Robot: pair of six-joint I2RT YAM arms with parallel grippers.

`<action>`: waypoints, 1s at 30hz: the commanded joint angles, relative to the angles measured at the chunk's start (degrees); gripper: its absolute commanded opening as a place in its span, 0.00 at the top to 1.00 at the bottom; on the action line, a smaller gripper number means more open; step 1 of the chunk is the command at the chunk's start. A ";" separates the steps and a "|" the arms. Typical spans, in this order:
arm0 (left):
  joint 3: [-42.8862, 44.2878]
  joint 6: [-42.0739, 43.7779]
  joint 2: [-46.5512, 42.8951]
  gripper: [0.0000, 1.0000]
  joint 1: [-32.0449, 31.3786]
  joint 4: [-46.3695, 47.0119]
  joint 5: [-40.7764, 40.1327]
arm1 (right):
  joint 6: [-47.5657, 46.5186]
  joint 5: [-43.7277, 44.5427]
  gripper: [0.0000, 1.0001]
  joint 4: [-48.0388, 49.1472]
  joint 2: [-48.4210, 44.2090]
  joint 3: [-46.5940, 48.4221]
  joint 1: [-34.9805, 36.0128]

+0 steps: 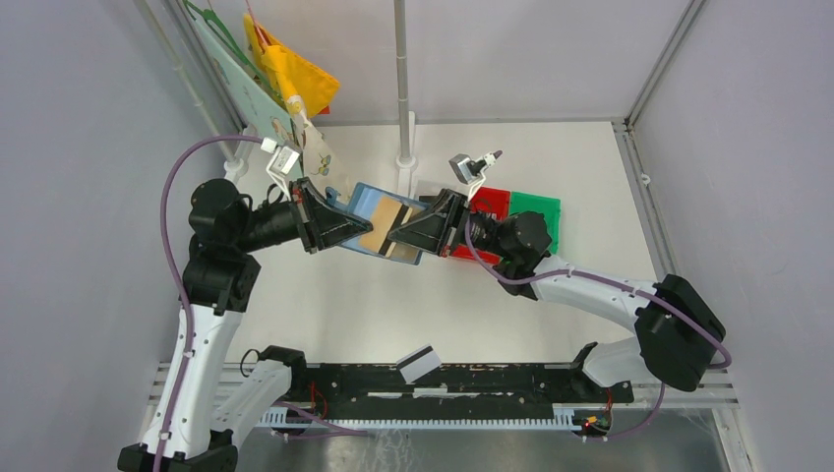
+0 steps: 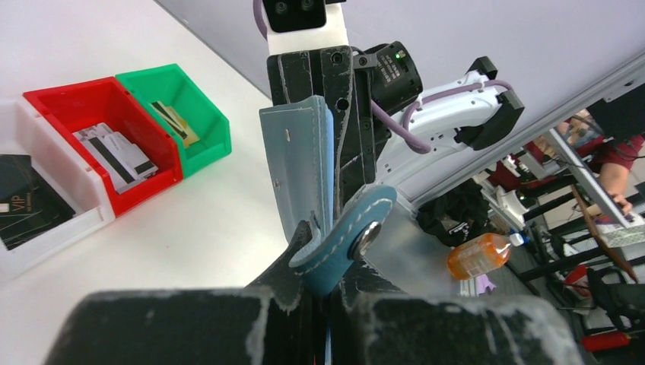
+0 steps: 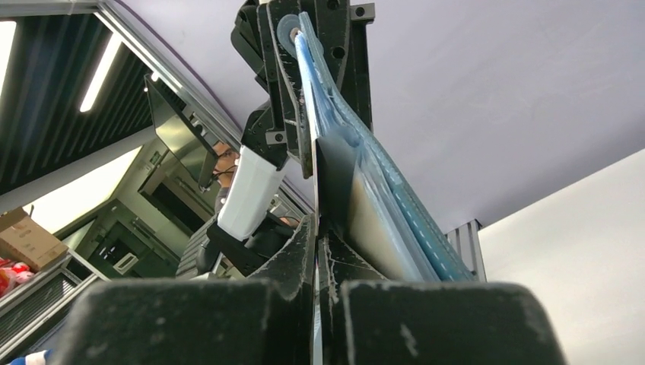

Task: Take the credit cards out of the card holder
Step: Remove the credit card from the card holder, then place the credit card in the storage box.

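Note:
The teal-blue card holder (image 1: 379,204) hangs in the air over the middle of the table, stretched between both grippers. My left gripper (image 1: 337,224) is shut on its left end, next to the snap tab (image 2: 346,236). From the right, my right gripper (image 1: 401,236) is shut on a gold-toned credit card (image 1: 377,239) that sticks out of the holder's pocket. In the right wrist view the fingers (image 3: 300,243) pinch a thin edge, with the gold card face (image 3: 354,205) and the blue holder (image 3: 403,228) rising beyond them. Another grey credit card (image 1: 418,364) lies on the black rail at the near edge.
Behind the right gripper stand a red bin (image 2: 53,103) holding grey cards, a green bin (image 2: 201,148) with a gold card, and a white bin (image 2: 46,236) with a black card. A vertical pole (image 1: 403,98) and hanging yellow bags (image 1: 295,79) stand at the back.

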 commanded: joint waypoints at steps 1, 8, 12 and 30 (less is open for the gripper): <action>4.10 5.69 -0.11 0.98 0.20 -1.71 -1.03 | 0.41 -2.12 1.00 1.31 -3.97 -1.09 -2.94; 5.87 9.43 0.56 0.98 0.28 -3.99 -2.38 | -3.77 -10.84 1.00 -9.99 -13.67 -7.91 -12.64; 6.70 10.75 1.02 0.98 0.32 -4.76 -2.39 | -15.34 -14.15 1.00 -30.94 -19.95 -8.01 -18.88; 8.19 10.67 1.94 0.98 0.28 -5.10 1.70 | -60.09 29.77 1.00 -95.48 -21.51 0.52 -40.76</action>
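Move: The right hand already pinches a gold credit card still tucked in the card holder, whose middle is about 1 cm ahead and 1 cm left, at hand height. Its goal, the green box, lies some 20 cm ahead, 27 cm right and 36 cm below; the red box is level with that, 10 cm nearer the left arm. From the left hand, holding the holder, the green box is roughly 20 cm ahead, 30 cm right, 37 cm below. Right fingers draw the gold credit card out, swinging about 25 cm right, 20 down, towards the green box. ##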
